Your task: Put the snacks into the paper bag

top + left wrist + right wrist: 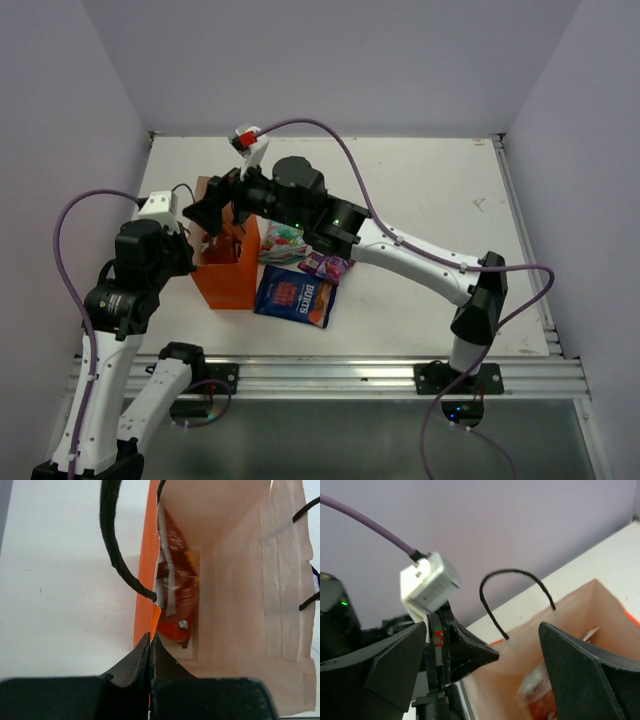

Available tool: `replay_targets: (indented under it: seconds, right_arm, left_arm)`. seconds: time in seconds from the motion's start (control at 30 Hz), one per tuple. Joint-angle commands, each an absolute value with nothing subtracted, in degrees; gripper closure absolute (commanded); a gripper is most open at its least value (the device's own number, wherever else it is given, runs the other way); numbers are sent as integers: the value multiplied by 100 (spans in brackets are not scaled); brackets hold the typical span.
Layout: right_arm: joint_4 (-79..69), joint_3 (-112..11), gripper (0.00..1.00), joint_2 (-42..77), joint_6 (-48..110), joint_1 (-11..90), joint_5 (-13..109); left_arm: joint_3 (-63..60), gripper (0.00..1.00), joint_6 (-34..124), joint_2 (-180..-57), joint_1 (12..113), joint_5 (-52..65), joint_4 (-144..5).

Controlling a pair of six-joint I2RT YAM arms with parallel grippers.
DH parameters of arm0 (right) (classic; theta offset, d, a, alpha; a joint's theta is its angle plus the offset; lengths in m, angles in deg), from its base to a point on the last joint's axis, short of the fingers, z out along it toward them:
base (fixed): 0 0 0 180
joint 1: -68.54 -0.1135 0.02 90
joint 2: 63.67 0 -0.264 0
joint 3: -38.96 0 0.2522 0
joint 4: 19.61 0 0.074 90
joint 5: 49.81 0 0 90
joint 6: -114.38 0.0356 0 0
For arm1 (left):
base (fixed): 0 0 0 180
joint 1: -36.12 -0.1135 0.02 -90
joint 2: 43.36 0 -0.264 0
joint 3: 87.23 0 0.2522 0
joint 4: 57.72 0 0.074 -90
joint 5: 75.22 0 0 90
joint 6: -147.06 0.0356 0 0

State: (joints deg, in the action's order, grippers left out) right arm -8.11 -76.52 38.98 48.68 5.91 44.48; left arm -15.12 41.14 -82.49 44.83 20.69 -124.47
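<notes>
The orange paper bag [228,280] stands upright at the table's left. My left gripper [150,642] is shut on its left rim. The red-orange Doritos bag [175,600] lies inside the paper bag [235,590], on end against the left wall. My right gripper [490,670] hangs open over the bag's mouth [570,615] with nothing between its fingers. The Doritos bag [540,700] shows blurred below it. Just right of the paper bag lie the dark blue bag [295,297], the small purple packet [325,265] and the green-white-pink packet [283,243].
The bag's black cord handles [112,540] arch over its mouth, close to both grippers. The right arm [400,245] reaches across the loose packets. White walls close the table [430,190] at the back and both sides. A metal rail [330,375] runs along the near edge.
</notes>
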Motion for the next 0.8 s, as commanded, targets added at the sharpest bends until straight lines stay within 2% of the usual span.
replay_targets:
  seconds: [0.0, 0.1, 0.17, 0.27, 0.3, 0.4, 0.5, 0.77]
  right_arm:
    - [-481, -8718, 1, 3424, 4198, 543, 4485]
    - [424, -9038, 1, 3022, 3477, 455, 4109]
    - [987, -8724, 1, 2722, 3195, 446, 3836]
    - [1567, -7223, 1, 2028, 2992, 446, 3378]
    - [1699, -6296, 1, 1913, 2992, 446, 3325]
    - [1798, -4625, 1, 1657, 3351, 446, 3289]
    - [1543, -3811, 1, 1779, 3493, 446, 3219]
    - [1042, -3966, 1, 3271, 3449, 455, 3009]
  left_arm:
    - [-1353, 100, 4089, -8221, 4517, 1962, -12412]
    - [-1353, 100, 4089, -8221, 4509, 1962, -12404]
    - [-1361, 100, 4089, -8229, 4509, 1953, -12377]
    - [-1396, 100, 4106, -8264, 4509, 1918, -12325]
    - [-1414, 100, 4115, -8265, 4509, 1909, -12316]
    - [-1388, 100, 4124, -8308, 4509, 1883, -12307]
    - [-1388, 100, 4124, -8317, 4509, 1865, -12316]
    - [-1291, 100, 4142, -8309, 4509, 1882, -12395]
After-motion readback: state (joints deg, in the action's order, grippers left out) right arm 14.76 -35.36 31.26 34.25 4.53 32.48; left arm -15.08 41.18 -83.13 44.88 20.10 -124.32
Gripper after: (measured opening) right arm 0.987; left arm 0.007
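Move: The Burts packet lies about 14 cm to the right of the right gripper and 6 cm nearer the base, flat on the table some 38 cm below. The right gripper is above the paper bag, whose middle is roughly 27 cm below and 3 cm to the left. The Fox's packet lies 15 cm beyond the Burts packet and 3 cm to its left, the purple packet 10 cm beyond it and 9 cm to its right. From the left gripper, the Burts packet is about 24 cm right, 3 cm back and 24 cm below. Swing the open, empty right gripper up and away from the paper bag, rising some 8 cm while heading right, then plunge over 40 cm to just above the Burts packet's right-hand end, drifting a little back. Roll the fingers about 60 degrees from level-left to steeply down, keeping them wide open. Hold the left gripper still, pinching the bag's rim. ##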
